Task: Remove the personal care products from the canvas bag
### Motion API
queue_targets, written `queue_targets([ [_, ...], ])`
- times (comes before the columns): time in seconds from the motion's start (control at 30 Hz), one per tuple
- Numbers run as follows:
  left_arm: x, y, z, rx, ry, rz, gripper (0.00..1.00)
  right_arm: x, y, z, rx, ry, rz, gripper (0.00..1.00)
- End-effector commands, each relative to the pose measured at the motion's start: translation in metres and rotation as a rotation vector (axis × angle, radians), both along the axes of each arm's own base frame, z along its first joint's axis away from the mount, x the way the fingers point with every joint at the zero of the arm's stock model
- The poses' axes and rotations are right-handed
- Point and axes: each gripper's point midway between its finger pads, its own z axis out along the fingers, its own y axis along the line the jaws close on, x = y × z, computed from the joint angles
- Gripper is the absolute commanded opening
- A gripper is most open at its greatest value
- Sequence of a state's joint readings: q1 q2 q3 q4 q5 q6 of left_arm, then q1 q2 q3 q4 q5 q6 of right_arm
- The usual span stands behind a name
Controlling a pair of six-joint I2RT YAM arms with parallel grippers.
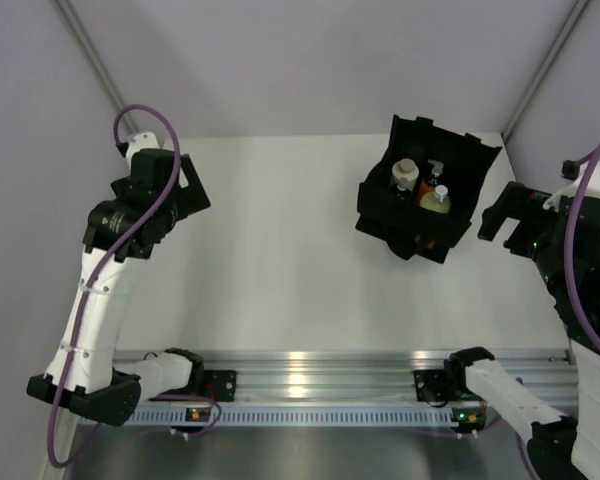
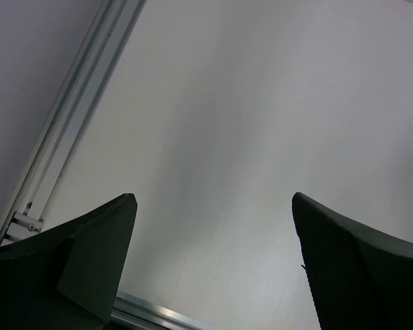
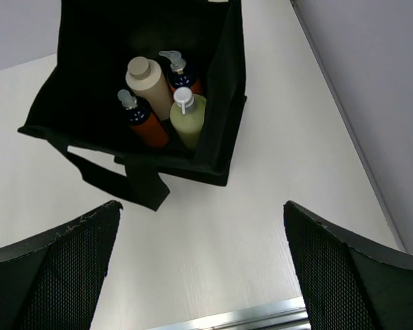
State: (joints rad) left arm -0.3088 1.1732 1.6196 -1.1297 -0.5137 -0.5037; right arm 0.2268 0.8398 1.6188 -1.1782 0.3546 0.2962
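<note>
The black canvas bag (image 1: 380,210) stands open at the back right of the white table, one side flap raised. In the right wrist view, the bag (image 3: 89,62) holds the personal care products upright: a beige cylinder (image 3: 149,86), an orange bottle with a dark blue cap (image 3: 143,122), a second orange one (image 3: 181,75) behind, and a yellow-green pump bottle (image 3: 189,118). From above I see the beige one (image 1: 405,175) and the yellow-green one (image 1: 436,203). My right gripper (image 3: 202,205) is open, empty, to the right of the bag (image 1: 502,215). My left gripper (image 1: 193,188) is open and empty over bare table far left (image 2: 213,199).
A black strap handle (image 3: 134,182) hangs off the front of the bag toward the near edge of the table. An aluminium rail (image 1: 300,375) runs along the near edge. Grey enclosure walls close in the back and sides, with a metal frame post (image 2: 69,117) at the left.
</note>
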Motion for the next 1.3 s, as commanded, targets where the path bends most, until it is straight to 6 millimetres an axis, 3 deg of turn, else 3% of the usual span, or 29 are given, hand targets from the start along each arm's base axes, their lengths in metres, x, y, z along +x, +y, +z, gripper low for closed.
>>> queue_targets([
  [0.0, -0.002, -0.002, 0.024, -0.032, -0.077, -0.008, 0.99, -0.005, -0.004, 0.013, -0.006, -0.053, -0.010, 1.00],
  [0.23, 0.001, -0.018, 0.033, -0.110, -0.096, -0.061, 0.99, -0.009, -0.005, 0.017, -0.009, -0.071, -0.004, 0.99],
  [0.33, 0.009, -0.041, 0.038, -0.201, -0.103, -0.135, 0.99, -0.011, -0.004, 0.020, -0.001, -0.091, 0.004, 0.99],
  [0.47, 0.018, -0.091, 0.042, -0.397, -0.112, -0.300, 0.99, -0.016, -0.004, 0.027, 0.011, -0.118, 0.006, 1.00],
  [0.57, 0.026, -0.143, 0.049, -0.590, -0.114, -0.483, 0.99, -0.020, -0.004, 0.031, 0.022, -0.135, 0.007, 0.99],
  [0.6, 0.020, -0.168, 0.045, -0.643, -0.079, -0.571, 0.99, -0.022, -0.004, 0.031, 0.033, -0.141, 0.003, 0.99],
  [0.67, 0.033, -0.203, 0.031, -0.685, -0.017, -0.644, 0.99, -0.025, -0.004, 0.032, 0.049, -0.152, 0.002, 1.00],
  [0.7, 0.029, -0.225, 0.039, -0.698, -0.009, -0.703, 0.99, -0.025, -0.002, 0.032, 0.062, -0.152, 0.011, 0.99],
  [0.73, 0.038, -0.244, 0.025, -0.697, 0.041, -0.727, 0.99, -0.026, 0.000, 0.031, 0.068, -0.151, 0.022, 0.99],
  [0.77, 0.040, -0.257, 0.025, -0.695, 0.045, -0.756, 0.99, -0.026, 0.003, 0.031, 0.074, -0.150, 0.034, 0.99],
  [0.8, 0.037, -0.278, 0.042, -0.693, 0.005, -0.820, 0.99, -0.026, 0.008, 0.028, 0.086, -0.142, 0.062, 0.99],
  [0.87, 0.052, -0.302, 0.031, -0.674, 0.006, -0.838, 0.99, -0.028, 0.018, 0.026, 0.106, -0.139, 0.113, 1.00],
  [0.9, 0.055, -0.316, 0.040, -0.681, -0.037, -0.874, 0.98, -0.027, 0.021, 0.021, 0.110, -0.126, 0.125, 1.00],
  [0.93, 0.064, -0.329, 0.025, -0.684, -0.005, -0.883, 0.97, -0.029, 0.022, 0.020, 0.115, -0.126, 0.134, 0.99],
  [0.97, 0.069, -0.339, 0.021, -0.697, 0.005, -0.900, 0.94, -0.030, 0.024, 0.019, 0.118, -0.124, 0.144, 1.00],
  [1.0, 0.071, -0.349, 0.028, -0.713, -0.010, -0.929, 0.91, -0.031, 0.026, 0.017, 0.121, -0.119, 0.158, 0.99],
  [1.03, 0.081, -0.363, 0.011, -0.708, 0.021, -0.931, 0.86, -0.033, 0.027, 0.017, 0.122, -0.123, 0.167, 0.99],
  [1.1, 0.089, -0.376, 0.012, -0.691, -0.003, -0.927, 0.77, -0.036, 0.029, 0.018, 0.125, -0.126, 0.181, 0.99],
  [1.13, 0.097, -0.381, -0.001, -0.681, 0.015, -0.910, 0.74, -0.038, 0.028, 0.018, 0.125, -0.128, 0.179, 1.00],
  [1.27, 0.116, -0.380, -0.023, -0.640, 0.019, -0.826, 0.70, -0.040, 0.031, 0.019, 0.131, -0.129, 0.197, 1.00],
])
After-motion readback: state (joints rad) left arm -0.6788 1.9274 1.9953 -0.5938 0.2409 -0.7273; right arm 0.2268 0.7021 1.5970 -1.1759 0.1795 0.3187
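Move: The canvas bag lies far off to the left hand's right, its middle about 54 cm across, 16 cm ahead and 20 cm below; the bag's left rim is nearer, some 41 cm right, 11 cm ahead and 9 cm lower. Inside, the beige bottle is about 50 cm right and 20 cm ahead, the yellow pump bottle 57 cm right and 15 cm ahead. From the right hand the bag is about 26 cm ahead, 5 cm left and 25 cm below. For the canvas bag's left rim the left hand sweeps nearly 40 cm right and about 10 cm forward, lifting slightly first, then sinking below its starting height. It turns some 50 degrees clockwise, rolls its left side down and partly closes its fingers at the rim; contact can't be made out. The right hand, still open, eases back about 4 cm and slightly left, turning a little counter-clockwise. ##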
